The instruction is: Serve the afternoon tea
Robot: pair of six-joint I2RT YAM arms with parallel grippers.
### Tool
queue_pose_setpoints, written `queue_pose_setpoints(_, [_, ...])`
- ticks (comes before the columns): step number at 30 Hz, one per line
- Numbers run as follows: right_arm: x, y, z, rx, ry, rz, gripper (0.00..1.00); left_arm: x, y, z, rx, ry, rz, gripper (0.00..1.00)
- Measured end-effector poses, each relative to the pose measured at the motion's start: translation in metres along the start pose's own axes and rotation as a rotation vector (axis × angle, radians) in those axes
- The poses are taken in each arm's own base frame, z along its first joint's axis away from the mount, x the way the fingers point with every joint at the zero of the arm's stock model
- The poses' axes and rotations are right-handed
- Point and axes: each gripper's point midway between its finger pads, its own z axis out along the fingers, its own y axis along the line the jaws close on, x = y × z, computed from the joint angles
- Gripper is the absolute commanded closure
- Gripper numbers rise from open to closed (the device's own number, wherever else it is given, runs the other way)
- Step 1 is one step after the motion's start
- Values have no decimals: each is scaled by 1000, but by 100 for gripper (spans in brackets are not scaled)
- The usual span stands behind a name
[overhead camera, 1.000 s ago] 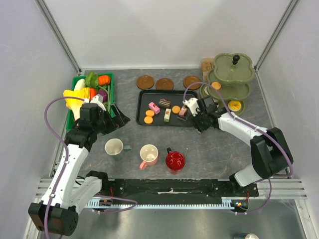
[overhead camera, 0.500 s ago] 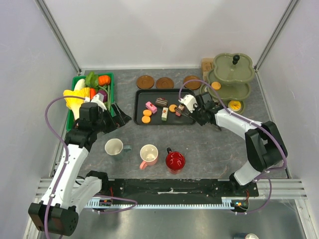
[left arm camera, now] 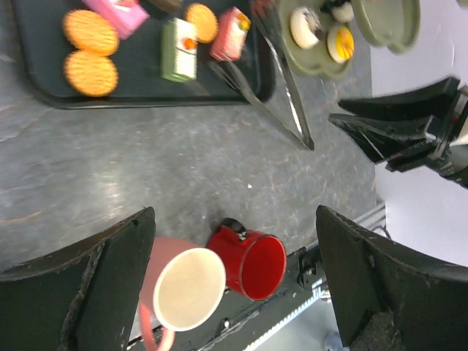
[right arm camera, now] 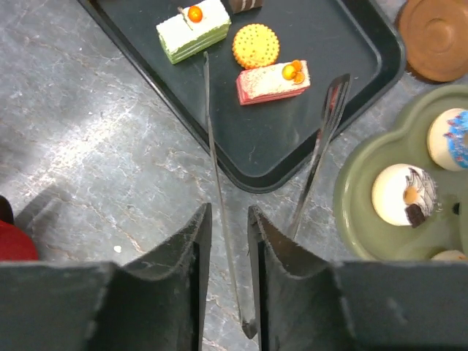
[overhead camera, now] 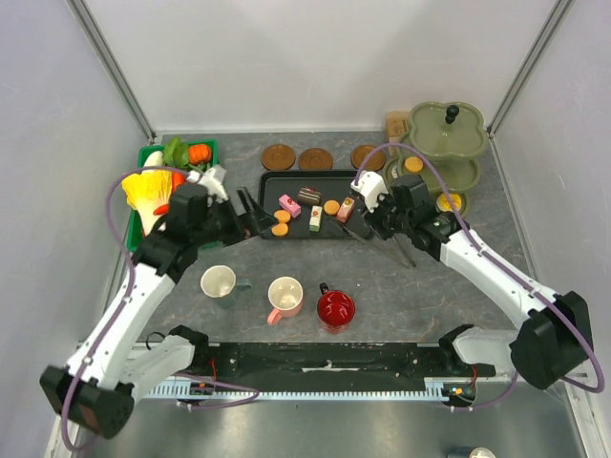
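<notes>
The black tray (overhead camera: 315,176) holds small cakes and biscuits: a pink cake (overhead camera: 289,205), a green-and-white slice (right arm camera: 194,30), a pink-and-white slice (right arm camera: 273,81) and orange biscuits (left arm camera: 91,51). The whitish mug (overhead camera: 219,282), pink mug (overhead camera: 285,295) and red mug (overhead camera: 335,307) stand in a row near the front. My left gripper (overhead camera: 253,212) hangs wide open by the tray's left edge, and nothing is between its fingers (left arm camera: 110,278). My right gripper (right arm camera: 228,212) is slightly open above the metal tongs (right arm camera: 333,102). Nothing is in the narrow gap between its jaws.
A green tiered stand (overhead camera: 447,134) with pastries rises at the back right. Three brown saucers (overhead camera: 316,159) lie behind the tray. A green crate of toy vegetables (overhead camera: 177,157) sits at the back left. The tongs' tips (overhead camera: 353,231) rest over the tray.
My right gripper has risen away from the tongs. My left arm has swung right from the crate towards the tray's left edge, and its gripper is still open.
</notes>
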Motion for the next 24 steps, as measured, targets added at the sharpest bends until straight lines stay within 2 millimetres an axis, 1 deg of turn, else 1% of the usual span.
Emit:
queue_pose_setpoints(1, [-4, 1, -3, 17, -9, 17, 43, 4, -13, 6, 17, 30, 21, 5])
queue_pose_setpoints(3, [-4, -3, -3, 58, -3, 64, 39, 13, -33, 16, 37, 80, 56, 5])
queue_pose_setpoints(4, [1, -7, -2, 81, 17, 83, 34, 16, -38, 21, 41, 96, 66, 5])
queue_pose_setpoints(5, [8, -10, 0, 97, 45, 100, 25, 22, -42, 26, 42, 118, 74, 5])
queue_pose_setpoints(6, [17, -13, 3, 108, 78, 110, 10, 25, -41, 28, 37, 133, 76, 4])
queue_pose_setpoints(7, [28, -14, 5, 110, 117, 113, 2, 29, -39, 31, 26, 148, 75, 4])
queue_pose_setpoints(9, [53, -13, 8, 100, 185, 100, 2, 32, -34, 35, 9, 159, 73, 3])
queue_pose_setpoints(10, [71, -12, 9, 90, 230, 80, 2, 34, -31, 35, 0, 164, 72, 2])
queue_pose_setpoints(12, [91, -14, 7, 85, 290, 75, 2, 36, -27, 35, -15, 168, 71, 1])
queue_pose_setpoints(14, [105, -26, 5, 103, 334, 84, 2, 38, -23, 34, -27, 166, 76, 1])
queue_pose_setpoints(16, [109, -35, 3, 116, 340, 76, 2, 37, -20, 33, -38, 158, 84, 1])
queue_pose_setpoints(18, [106, -40, 2, 111, 327, 57, 2, 35, -18, 33, -47, 145, 93, 1])
queue_pose_setpoints(21, [102, -40, 5, 68, 305, 34, 2, 33, -15, 34, -61, 134, 108, 1])
queue_pose_setpoints(24, [108, -39, 7, 31, 304, 42, 2, 32, -13, 34, -68, 128, 124, 1])
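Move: Below and off to the right hand's right lies the hinge end of the tongs, about 8 cm right, 3 cm back and 11 cm down. The strawberry cake in the tray is some 10 cm ahead and 7 cm left of the hand, and the stand's lowest tier 12 cm ahead and 10 cm right, both about 10 cm below. From the left hand the hinge end is roughly 35 cm right, about level fore and aft, 19 cm lower. Opening from about a quarter to fully wide, the right hand swings about 8 cm to its right and sinks as much towards the hinge end of the tongs, the fingers tipping down some 10 degrees and the hand rolling left side down a little more, until the spread fingers stand over the hinge without closing. The left hand, staying wide open and empty, shifts 4 cm net to its right, dipping 2–3 cm. ##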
